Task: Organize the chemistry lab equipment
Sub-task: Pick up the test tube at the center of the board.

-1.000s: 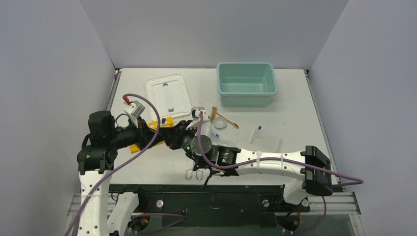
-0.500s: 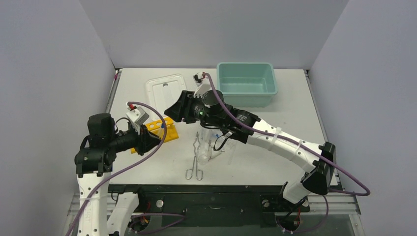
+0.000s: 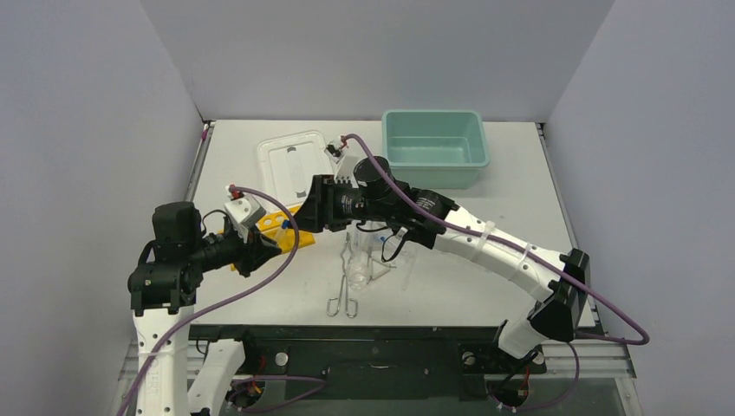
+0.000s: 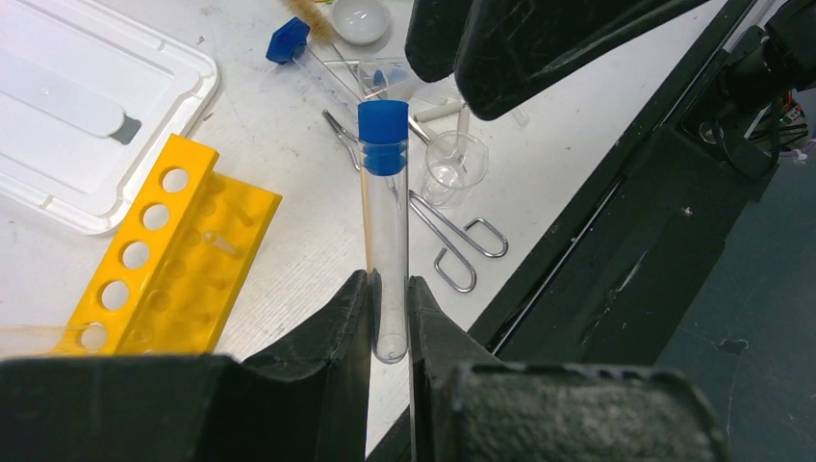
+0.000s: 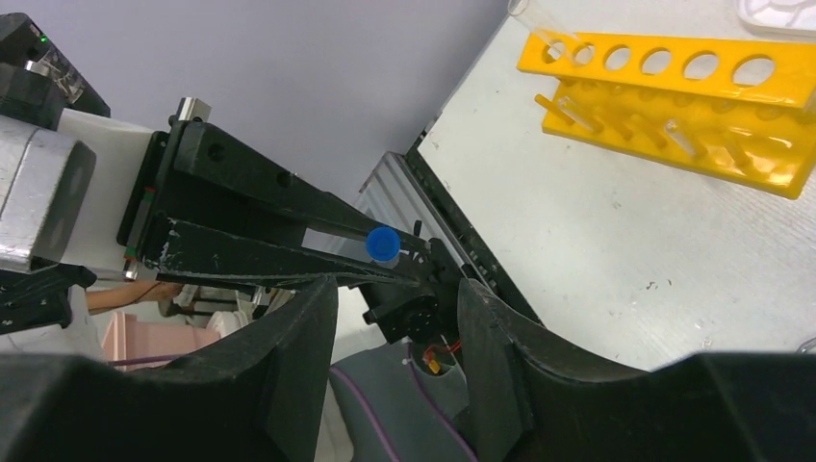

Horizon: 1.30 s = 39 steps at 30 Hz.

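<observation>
My left gripper [image 4: 390,298] is shut on the lower end of a clear glass tube [image 4: 385,241] with a blue cap [image 4: 383,135], held above the table. The yellow holed rack [image 4: 164,260] lies to its left. Beyond the tube lie the metal tongs [image 4: 452,231], a small beaker [image 4: 452,164], a round dish [image 4: 361,17] and another blue-capped vial [image 4: 289,40]. My right gripper [image 5: 399,327] is open and empty. It points at the left gripper, with the tube's blue cap [image 5: 383,243] just past its fingertips.
The teal tub [image 3: 433,149] stands at the back right and the white lid [image 3: 296,160] at the back left. In the top view the rack [image 3: 282,227] lies between the two grippers, and the tongs [image 3: 347,277] near the front edge.
The right gripper has opened, and it turned while staying nearly in place above the rack. The left arm stayed nearly in place with the tube.
</observation>
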Each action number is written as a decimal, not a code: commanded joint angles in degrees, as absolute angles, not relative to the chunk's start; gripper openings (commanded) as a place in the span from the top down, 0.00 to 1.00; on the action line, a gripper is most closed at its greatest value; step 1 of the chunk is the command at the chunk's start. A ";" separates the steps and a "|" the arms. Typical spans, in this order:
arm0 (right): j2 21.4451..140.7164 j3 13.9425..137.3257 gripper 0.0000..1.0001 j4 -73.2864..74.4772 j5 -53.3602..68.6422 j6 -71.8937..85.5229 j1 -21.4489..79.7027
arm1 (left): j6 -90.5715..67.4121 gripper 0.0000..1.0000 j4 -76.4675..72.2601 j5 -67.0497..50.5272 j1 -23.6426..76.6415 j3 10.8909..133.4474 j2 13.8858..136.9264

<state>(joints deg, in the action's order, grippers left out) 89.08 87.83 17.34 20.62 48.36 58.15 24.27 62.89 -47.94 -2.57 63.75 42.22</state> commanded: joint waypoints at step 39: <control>66.11 62.66 1.00 37.86 -2.44 39.48 36.39 | 18.37 0.03 57.17 -36.76 -2.64 66.82 44.99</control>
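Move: The blue-capped test tube is still in the left hand's fingers, pinched near its rounded end, its middle about 4 cm above that hand, 1 cm ahead and 1 cm right. From the right hand, its middle is roughly 5 cm left, 5 cm below and 1 cm back. Some 30 cm below the right hand lie the yellow rack (about 12 cm ahead, 11 cm left), the measuring cylinder (11 cm ahead, 10 cm right) and the tongs (1 cm ahead, 7 cm right). The tube is handed over: the half-open right gripper slides about 4 cm left and a little down onto its blue-capped end and closes there, while the left keeps hold, sinking a centimetre. The left fingers then open wide and ease some 2 cm forward and left; the right carries the tube off quickly, rightward, down and somewhat forward, turning clockwise with fingertips dipping. ##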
